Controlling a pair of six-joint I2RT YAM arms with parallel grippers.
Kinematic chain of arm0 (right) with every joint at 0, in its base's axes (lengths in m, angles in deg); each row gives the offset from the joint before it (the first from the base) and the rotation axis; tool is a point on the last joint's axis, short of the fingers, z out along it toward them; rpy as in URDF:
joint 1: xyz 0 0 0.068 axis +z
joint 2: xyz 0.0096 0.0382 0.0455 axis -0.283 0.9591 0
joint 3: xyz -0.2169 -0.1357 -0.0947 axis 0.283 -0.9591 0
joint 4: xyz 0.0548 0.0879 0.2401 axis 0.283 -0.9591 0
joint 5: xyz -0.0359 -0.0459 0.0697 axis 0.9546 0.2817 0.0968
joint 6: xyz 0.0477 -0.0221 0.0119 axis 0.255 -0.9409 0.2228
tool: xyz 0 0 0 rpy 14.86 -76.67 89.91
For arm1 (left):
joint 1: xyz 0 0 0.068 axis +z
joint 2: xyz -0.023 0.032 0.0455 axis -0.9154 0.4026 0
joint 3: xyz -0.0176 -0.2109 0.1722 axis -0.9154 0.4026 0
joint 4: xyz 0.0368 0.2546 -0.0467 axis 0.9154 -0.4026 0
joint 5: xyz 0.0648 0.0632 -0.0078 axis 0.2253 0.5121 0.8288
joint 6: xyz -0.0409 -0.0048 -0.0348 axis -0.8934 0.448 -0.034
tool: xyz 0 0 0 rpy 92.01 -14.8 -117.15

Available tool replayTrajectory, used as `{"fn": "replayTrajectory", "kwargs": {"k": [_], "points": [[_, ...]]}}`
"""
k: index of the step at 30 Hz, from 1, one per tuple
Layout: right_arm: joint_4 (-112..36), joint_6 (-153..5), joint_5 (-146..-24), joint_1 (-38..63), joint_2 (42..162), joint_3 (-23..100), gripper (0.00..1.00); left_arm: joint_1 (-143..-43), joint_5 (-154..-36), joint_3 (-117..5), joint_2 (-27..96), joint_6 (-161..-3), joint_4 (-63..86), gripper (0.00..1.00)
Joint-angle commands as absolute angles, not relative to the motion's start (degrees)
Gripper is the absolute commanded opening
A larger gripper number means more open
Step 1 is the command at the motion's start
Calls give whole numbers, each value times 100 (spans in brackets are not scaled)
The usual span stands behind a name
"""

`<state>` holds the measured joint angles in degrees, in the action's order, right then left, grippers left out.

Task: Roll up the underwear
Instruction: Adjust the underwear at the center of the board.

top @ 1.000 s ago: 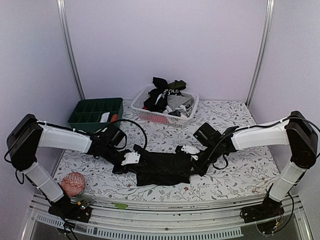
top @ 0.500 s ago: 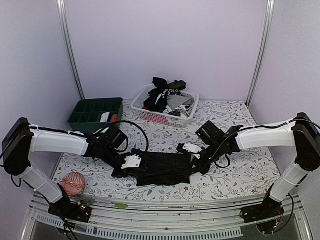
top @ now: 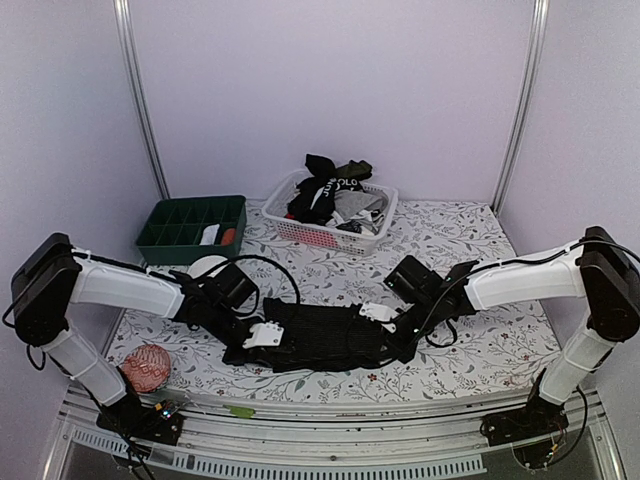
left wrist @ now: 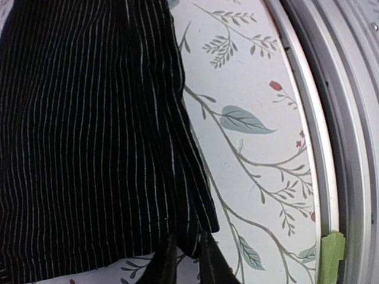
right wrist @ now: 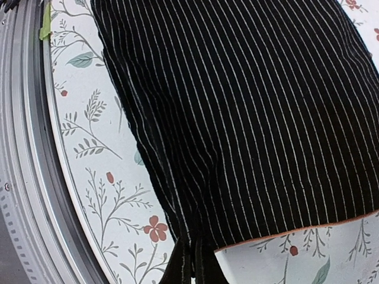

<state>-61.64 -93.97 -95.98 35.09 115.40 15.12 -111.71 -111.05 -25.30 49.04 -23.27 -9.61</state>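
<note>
A black pinstriped underwear point(top: 325, 337) lies stretched flat across the near middle of the table, between my two grippers. My left gripper point(top: 256, 342) is at its left end. In the left wrist view its fingers point(left wrist: 164, 260) stand slightly apart, open, with a corner of the underwear point(left wrist: 89, 148) lying between them and table showing in the gap point(left wrist: 186, 242). My right gripper point(top: 389, 327) is at the right end. Seen from the right wrist, that gripper point(right wrist: 193, 248) is shut on a corner of the underwear point(right wrist: 249, 118), next to its orange-edged hem.
A white lattice basket point(top: 300, 236) piled with more clothes stands at the back centre. A green divided tray point(top: 190, 225) sits back left, with a white disc point(top: 207, 266) in front of it. A pink yarn ball point(top: 147, 366) lies near left. The metal front rail point(top: 330, 415) runs close below the cloth.
Both grippers have shifted a little and the underwear now lies flatter and more stretched on the table. The left gripper's fingers have parted a little; the right stays shut.
</note>
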Motion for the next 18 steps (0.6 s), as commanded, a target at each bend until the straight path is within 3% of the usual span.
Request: {"fn": "replayTrajectory", "kwargs": {"k": [1, 6, 11, 12, 14, 15, 17, 18], "points": [[-6311, -9383, -9847, 3622, 11510, 1477, 13, -11240, -11078, -2425, 4766, -2295, -1040, 25], [-6517, -9190, -10003, 3624, 11077, 1604, 32, -11090, -11290, -2291, 4020, -2286, -1288, 38], [-6495, -8747, -9691, 3544, 10590, 2007, 59, -10758, -11369, -2450, 2899, -2966, -1160, 54], [-6466, -8644, -9600, 3499, 10518, 2111, 62, -10656, -11390, -2564, 2709, -3142, -1095, 60], [-6316, -8314, -9403, 3404, 10328, 2293, 68, -10488, -11385, -2701, 2295, -3544, -839, 91], [-6186, -8164, -9262, 3384, 10203, 2351, 74, -10455, -11255, -2708, 2112, -3790, -597, 95], [-5696, -7724, -8798, 3353, 9896, 2309, 97, -10447, -10940, -2623, 1806, -4284, 108, 96], [-5396, -7471, -8545, 3351, 9748, 2238, 99, -10451, -10825, -2519, 1699, -4509, 466, 96]]}}
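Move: The folded dark underwear lies flat, its middle about 7 cm ahead and 11 cm to the right of the left hand, and some 7 cm ahead and 13 cm to the left of the right hand, 1 to 3 cm below both. From the left hand, the green tape is about 12 cm back and 6 cm left, the white bowl roughly 27 cm ahead and 19 cm left. The white basket stands some 43 cm ahead of the left hand and 13 cm right. Both hands let go of the underwear's near corners, the fingers spreading from almost shut to nearly wide open, the left staying low at first while the right eases back about 1.5 cm towards the robot. Both then rise quickly off the cloth, the left about 16 cm and the right about 12 cm, drifting a few centimetres forward late on as the wrists tilt so the fingers point less steeply down and more inward, the left by about 30 degrees. ##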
